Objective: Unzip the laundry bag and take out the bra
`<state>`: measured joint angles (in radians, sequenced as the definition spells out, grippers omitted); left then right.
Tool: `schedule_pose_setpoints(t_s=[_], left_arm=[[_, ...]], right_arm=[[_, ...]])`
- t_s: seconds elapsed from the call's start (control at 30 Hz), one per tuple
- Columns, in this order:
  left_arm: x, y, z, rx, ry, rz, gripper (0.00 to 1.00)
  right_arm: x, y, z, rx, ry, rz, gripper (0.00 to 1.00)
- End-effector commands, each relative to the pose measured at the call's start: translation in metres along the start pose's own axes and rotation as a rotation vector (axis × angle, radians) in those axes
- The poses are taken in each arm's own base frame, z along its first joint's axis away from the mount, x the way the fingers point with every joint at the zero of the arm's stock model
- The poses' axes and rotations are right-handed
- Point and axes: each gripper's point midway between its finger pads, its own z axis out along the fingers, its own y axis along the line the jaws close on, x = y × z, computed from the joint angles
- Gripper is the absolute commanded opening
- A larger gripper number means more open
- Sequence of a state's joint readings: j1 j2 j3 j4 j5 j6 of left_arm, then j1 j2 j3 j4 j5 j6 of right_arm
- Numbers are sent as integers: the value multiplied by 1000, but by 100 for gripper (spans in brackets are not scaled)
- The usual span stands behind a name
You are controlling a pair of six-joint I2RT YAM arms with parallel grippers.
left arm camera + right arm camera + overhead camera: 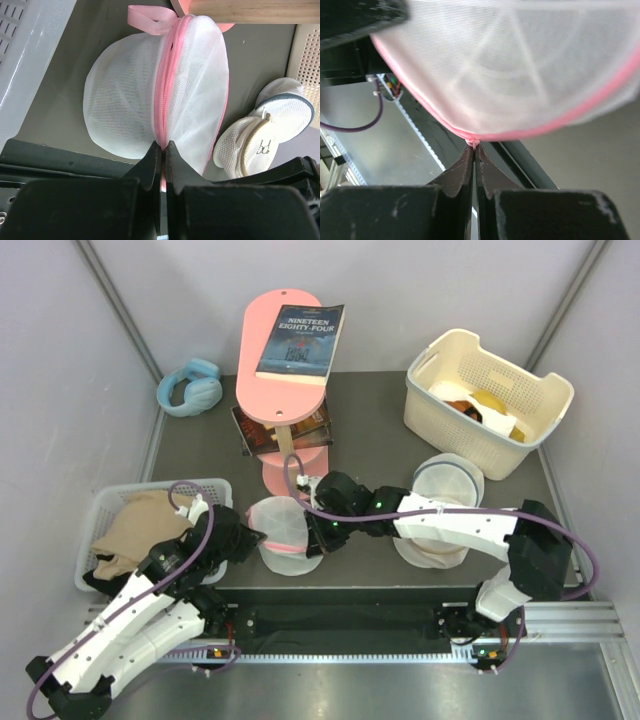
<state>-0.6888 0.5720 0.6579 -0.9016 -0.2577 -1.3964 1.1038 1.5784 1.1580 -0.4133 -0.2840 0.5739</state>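
The laundry bag [283,525], a round white mesh drum with pink trim, sits at the table's near edge between my two grippers. In the left wrist view its pink zipper band [167,85] runs down the middle of the bag [120,95], and my left gripper [164,146] is shut on the band's near end. A pink ribbon loop [150,20] sticks out at the far end. My right gripper [474,146] is shut on the pink trim at the bag's [520,65] opposite edge. From above, the left gripper [255,538] and right gripper [312,537] flank the bag. The bra is hidden.
A grey basket [110,505] at the left holds beige and black fabric [140,525]. Two other white mesh bags [445,485] [260,145] lie to the right. A white basket [440,410] stands back right, a pink stand with a book [300,340] behind the bag, blue headphones [190,387] back left.
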Motion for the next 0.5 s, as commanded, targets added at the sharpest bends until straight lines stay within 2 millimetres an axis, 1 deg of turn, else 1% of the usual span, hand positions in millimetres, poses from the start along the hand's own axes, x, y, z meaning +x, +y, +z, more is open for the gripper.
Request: schedule_pose_setpoints(t_s=[0.0, 0.03, 0.13, 0.27, 0.33, 0.4, 0.43, 0.47], left_arm=[[-7, 2, -1, -14, -34, 43, 0], [-7, -1, 0, -3, -33, 48, 0], [-4, -3, 5, -13, -14, 95, 0], [0, -15, 14, -10, 9, 169, 0], [-1, -13, 19, -52, 7, 208, 0], [-5, -16, 15, -73, 3, 228, 28], [-7, -21, 12, -72, 2, 231, 40], [-8, -21, 9, -78, 4, 231, 53]], right_arm=[[-6, -18, -23, 40, -53, 23, 0], [-6, -19, -24, 44, -53, 21, 0], [-8, -17, -25, 41, -53, 7, 0], [-13, -12, -27, 26, -69, 13, 0], [-16, -7, -28, 15, -81, 18, 0], [-20, 2, -28, 0, -89, 9, 0], [-20, 6, -27, -7, -90, 8, 0], [-21, 12, -25, -16, -86, -1, 0]])
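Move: The left fingers are already shut on the laundry bag's pink zip, with the bag's middle about 3 cm ahead, 4 cm right and 5 cm below; its strap loop is some 6 cm ahead and 2 cm left, 3 cm down. The pink shelf's foot stands roughly 11 cm ahead and 6 cm right, 9 cm lower. The right hand already pinches the bag's near right rim, the bag's middle lying about 4 cm ahead, 5 cm left and 4 cm down. Down about 2 cm goes the left hand, easing some 1 cm forward and to the right while it rolls left side up and turns slightly clockwise, still shut; only at the end do its fingers part and let go of the zip. The right hand keeps its pinch on the rim, draws it 2 cm right and 1 cm forward away from the left hand's starting place, then holds still. ##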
